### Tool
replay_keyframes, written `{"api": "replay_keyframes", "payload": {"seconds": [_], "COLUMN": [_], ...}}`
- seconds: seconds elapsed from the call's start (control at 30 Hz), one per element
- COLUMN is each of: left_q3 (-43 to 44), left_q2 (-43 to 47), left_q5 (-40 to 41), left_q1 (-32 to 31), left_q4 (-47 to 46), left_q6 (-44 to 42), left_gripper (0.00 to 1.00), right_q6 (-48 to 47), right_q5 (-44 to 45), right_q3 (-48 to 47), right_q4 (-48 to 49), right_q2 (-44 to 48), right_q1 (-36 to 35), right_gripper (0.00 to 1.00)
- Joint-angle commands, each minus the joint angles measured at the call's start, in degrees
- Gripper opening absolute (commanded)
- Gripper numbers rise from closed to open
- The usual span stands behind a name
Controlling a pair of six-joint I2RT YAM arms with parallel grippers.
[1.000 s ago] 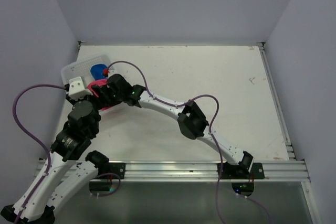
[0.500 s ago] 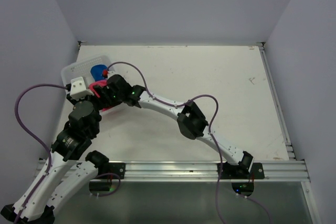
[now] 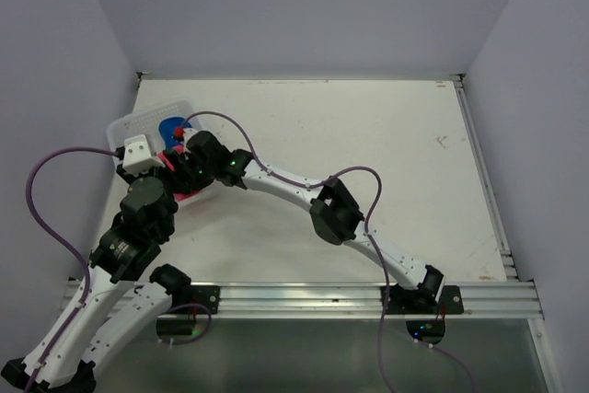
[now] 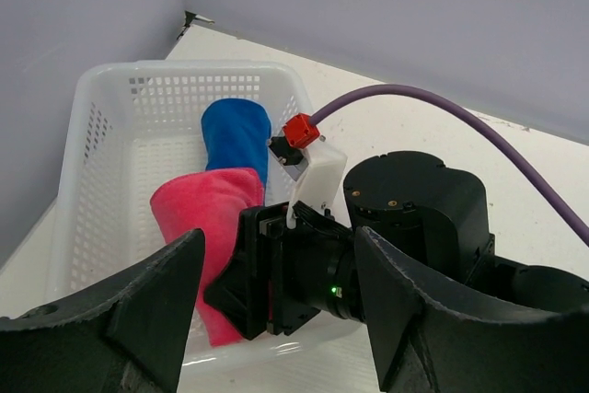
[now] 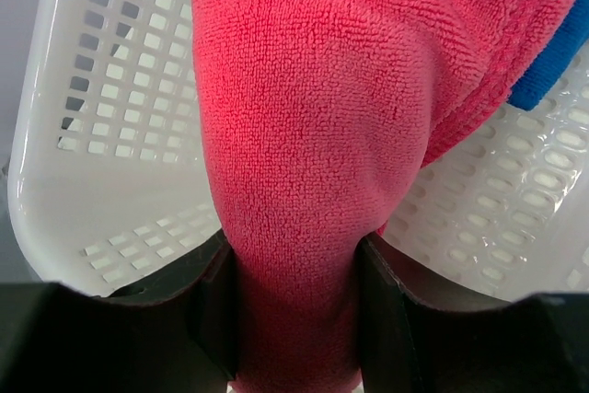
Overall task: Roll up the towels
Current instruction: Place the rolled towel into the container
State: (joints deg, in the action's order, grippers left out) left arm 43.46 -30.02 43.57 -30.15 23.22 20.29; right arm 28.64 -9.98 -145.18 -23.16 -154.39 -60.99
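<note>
A rolled pink-red towel (image 5: 313,135) lies inside the white slotted basket (image 5: 110,89), and my right gripper (image 5: 294,319) is shut on its lower end. In the left wrist view the same pink-red towel (image 4: 202,213) lies slanting inside the basket (image 4: 92,135), its near end in the black right gripper (image 4: 267,273). A rolled royal blue towel (image 4: 235,135) lies in the basket behind it, touching it. My left gripper (image 4: 276,319) stands open just in front of the basket with nothing between its fingers (image 4: 120,319).
The basket (image 3: 138,121) sits at the table's far left, close to the left wall. Both arms crowd around it, and a purple cable (image 3: 239,121) arcs over the right wrist. The white tabletop (image 3: 368,135) stretches to the right.
My right gripper has moved the pink-red towel a little toward the front of the basket, uncovering more of the blue towel. The left arm has barely moved.
</note>
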Motion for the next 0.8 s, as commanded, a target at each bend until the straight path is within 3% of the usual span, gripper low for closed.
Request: {"api": "replay_keyframes", "payload": {"seconds": [0.0, 0.1, 0.3, 0.43, 0.53, 0.57, 0.6, 0.77], "left_q3": [-0.1, -0.2, -0.2, -0.3, -0.3, -0.3, -0.3, -0.3], "left_q2": [0.1, 0.0, 0.2, 0.3, 0.3, 0.4, 0.4, 0.3], "left_q5": [-0.2, -0.2, -0.3, -0.6, -0.8, -0.8, -0.9, -0.8], "left_q1": [-0.3, -0.3, -0.3, -0.3, -0.3, -0.3, -0.3, -0.3], "left_q4": [-3.4, -3.4, -3.4, -3.5, -3.4, -3.5, -3.5, -3.4], "left_q6": [-0.9, -1.0, -1.0, -1.0, -1.1, -1.1, -1.1, -1.1], "left_gripper": [0.7, 0.71, 0.71, 0.71, 0.71, 0.71, 0.71, 0.72], "right_q6": [-2.0, -2.1, -2.0, -1.6, -1.3, -1.3, -1.1, -0.7], "right_q5": [-5.0, -5.6, -5.1, -4.3, -3.7, -3.8, -3.9, -4.3], "right_q3": [-1.7, -1.2, -1.2, -1.1, 0.1, 0.2, 0.2, 0.2], "right_q4": [-2.7, -2.6, -2.6, -2.9, -2.6, -2.6, -2.7, -2.4], "right_q2": [0.3, 0.5, 1.0, 1.4, 2.1, 2.2, 2.2, 2.6], "right_q1": [-0.2, -0.2, -0.1, 0.0, 0.1, 0.1, 0.2, 0.4], "right_gripper": [0.47, 0.52, 0.75, 0.76, 0.82, 0.86, 0.98, 0.99]}}
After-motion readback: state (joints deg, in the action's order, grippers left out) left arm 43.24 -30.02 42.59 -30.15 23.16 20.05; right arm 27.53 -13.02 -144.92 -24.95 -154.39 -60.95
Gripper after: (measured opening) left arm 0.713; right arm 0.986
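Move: In the near part of the white container, the right hand still grips the near end of the red towel. The towel's middle lies some 4 cm ahead, 3 cm to the left and 2 cm below; the container's centre is about 8 cm ahead, 5 cm left and 4 cm below, the blue towel 14 cm ahead and 4 cm left, slightly lower. From the left hand, the red towel is roughly 10 cm ahead, 3 cm left and 22 cm below. Opening its fingers from about half to fully wide, the right hand lets go of the rolled red towel inside the container. It eases back about 1 cm, sinks by roughly half a centimetre and barely turns; the finger nearer the robot comes clear of the cloth, while the other one remains close against the towel's far side. ##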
